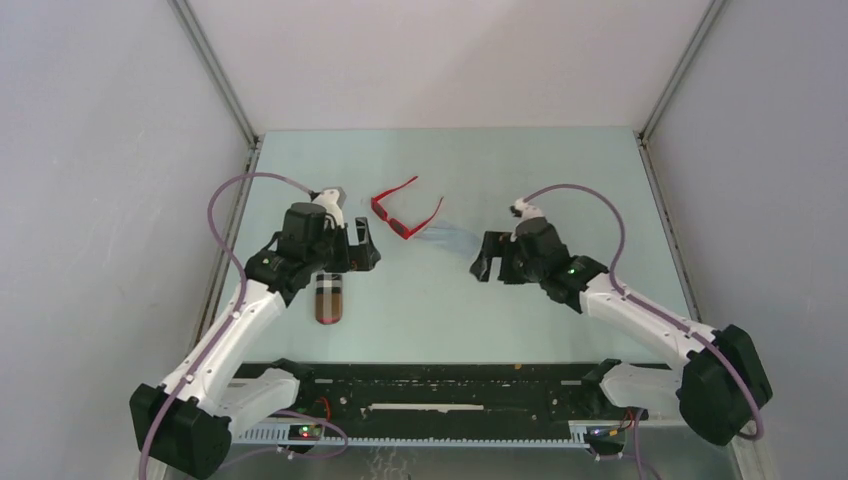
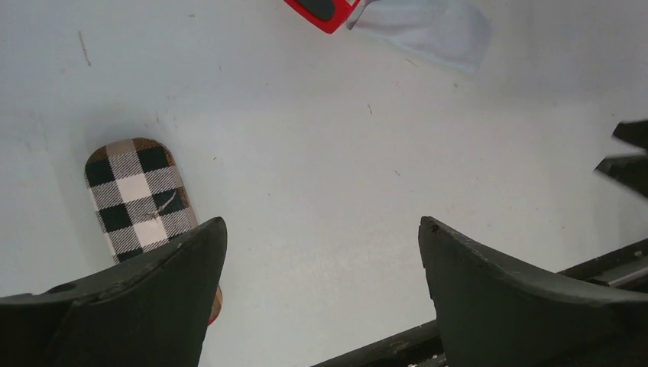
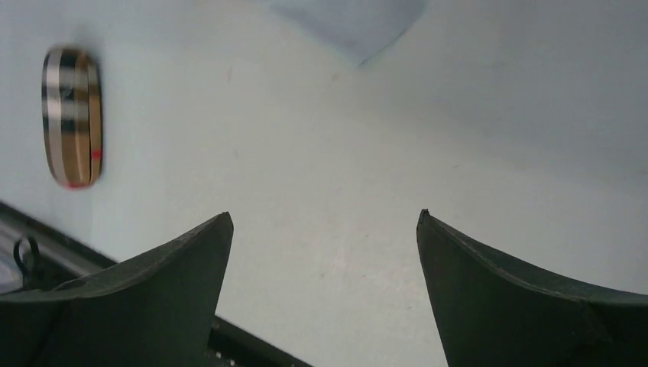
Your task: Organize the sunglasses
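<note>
The red sunglasses point(image 1: 405, 212) lie unfolded, arms spread, on the table at mid-back; a corner of the frame shows at the top of the left wrist view point(image 2: 321, 13). My left gripper point(image 1: 362, 254) is open and empty, hovering left of and nearer than the sunglasses, high above the table, to the right of and beyond the plaid case point(image 1: 329, 297). My right gripper point(image 1: 486, 258) is open and empty, to the right of and nearer than the sunglasses. In the left wrist view my left gripper point(image 2: 322, 229) has only bare table between its jaws, and so does my right gripper point(image 3: 325, 222) in the right wrist view.
The brown plaid case lies closed at front left point(image 2: 141, 197), also in the right wrist view point(image 3: 72, 116). A pale blue cloth point(image 1: 447, 236) lies beside the sunglasses' right end point(image 2: 432, 29) point(image 3: 348, 19). A black rail point(image 1: 440, 385) runs along the near edge.
</note>
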`<state>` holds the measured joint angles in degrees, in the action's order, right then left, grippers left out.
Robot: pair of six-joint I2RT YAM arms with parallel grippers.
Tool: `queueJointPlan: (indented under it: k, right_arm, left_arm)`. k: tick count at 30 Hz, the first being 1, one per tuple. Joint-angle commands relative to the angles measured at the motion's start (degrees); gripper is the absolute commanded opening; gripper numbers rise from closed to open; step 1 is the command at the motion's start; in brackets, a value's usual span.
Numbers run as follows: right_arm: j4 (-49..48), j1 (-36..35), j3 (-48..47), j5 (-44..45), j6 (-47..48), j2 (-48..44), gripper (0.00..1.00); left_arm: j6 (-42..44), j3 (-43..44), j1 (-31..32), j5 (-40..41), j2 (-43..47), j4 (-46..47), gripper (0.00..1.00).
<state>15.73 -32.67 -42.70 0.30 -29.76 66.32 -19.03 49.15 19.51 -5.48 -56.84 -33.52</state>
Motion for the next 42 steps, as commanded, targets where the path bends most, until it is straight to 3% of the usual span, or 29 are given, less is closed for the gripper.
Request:
queueJointPlan:
  k: [1,6,11,16,18,21,24,28,32,42]
  right_arm:
    - [-4.0,-7.3,1.3,-3.1,-1.7,2.6,0.99]
    - [-4.4,-11.6,1.5,-3.2,-2.5,4.7,0.99]
    - [-5.2,-9.3,1.5,-5.5,-5.0,4.3,0.99]
    - [-3.4,-6.6,1.4,0.3,-8.7,2.2,1.0]
    - [-1.9,-6.1,0.9,4.1,-9.5,1.4,1.0]
    - [-0.8,-5.9,0.7,5.8,-8.6,-0.1,1.0]
    - [-1.3,-5.6,0.7,4.2,-6.8,-1.2,1.0]
    - [-2.5,-5.0,0.7,2.2,-6.0,-2.3,1.0]
    - [-3.2,-4.6,0.7,0.6,-5.4,-1.8,1.0]
    - [-1.8,-3.4,0.7,-4.0,-5.6,-0.8,1.0]
  left_arm:
    - [-0.5,2.2,0.4,4.8,2.8,2.5,1.0]
    - [-1.5,4.7,0.3,14.9,3.7,-0.9,1.0]
    - [-4.0,5.7,-2.4,27.7,0.1,-5.0,1.0]
    - [-8.7,6.2,-15.3,14.1,-5.6,-7.9,1.0]
    - [-10.7,4.6,-16.6,16.0,-5.8,-7.4,1.0]
    - [-11.5,4.6,-16.8,22.1,-7.6,-9.6,1.0]
    - [-8.5,4.6,-16.8,19.9,-11.1,-12.6,1.0]
    - [-6.8,-0.5,-16.1,12.7,-12.8,-9.8,1.0]
    - [-6.1,0.1,-13.1,14.9,-15.5,-9.8,1.0]
    - [-6.7,1.2,-12.5,13.1,-25.0,-10.7,1.0]
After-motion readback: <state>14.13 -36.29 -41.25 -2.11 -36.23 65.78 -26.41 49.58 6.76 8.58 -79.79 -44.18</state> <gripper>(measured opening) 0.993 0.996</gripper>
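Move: The plaid glasses case lies about 8 cm to the left hand's left, some 3 cm back and 15 cm below it. The red sunglasses are roughly 22 cm ahead of that hand and 12 cm to its right, the pale cloth about 14 cm ahead and 23 cm to its right, both some 16 cm down. From the right hand, the case is about 40 cm to the left, 6 cm back and 11 cm lower. Towards the plaid case the open left hand swings left about 13 cm, rising slightly before it sinks, then eases back right some 3 cm while dropping and drawing slightly back to end low over it, about 12 cm lower overall. Its wrist turns counter-clockwise and tips down about 30 degrees. The empty right hand dips back and left, then returns most of the way. ##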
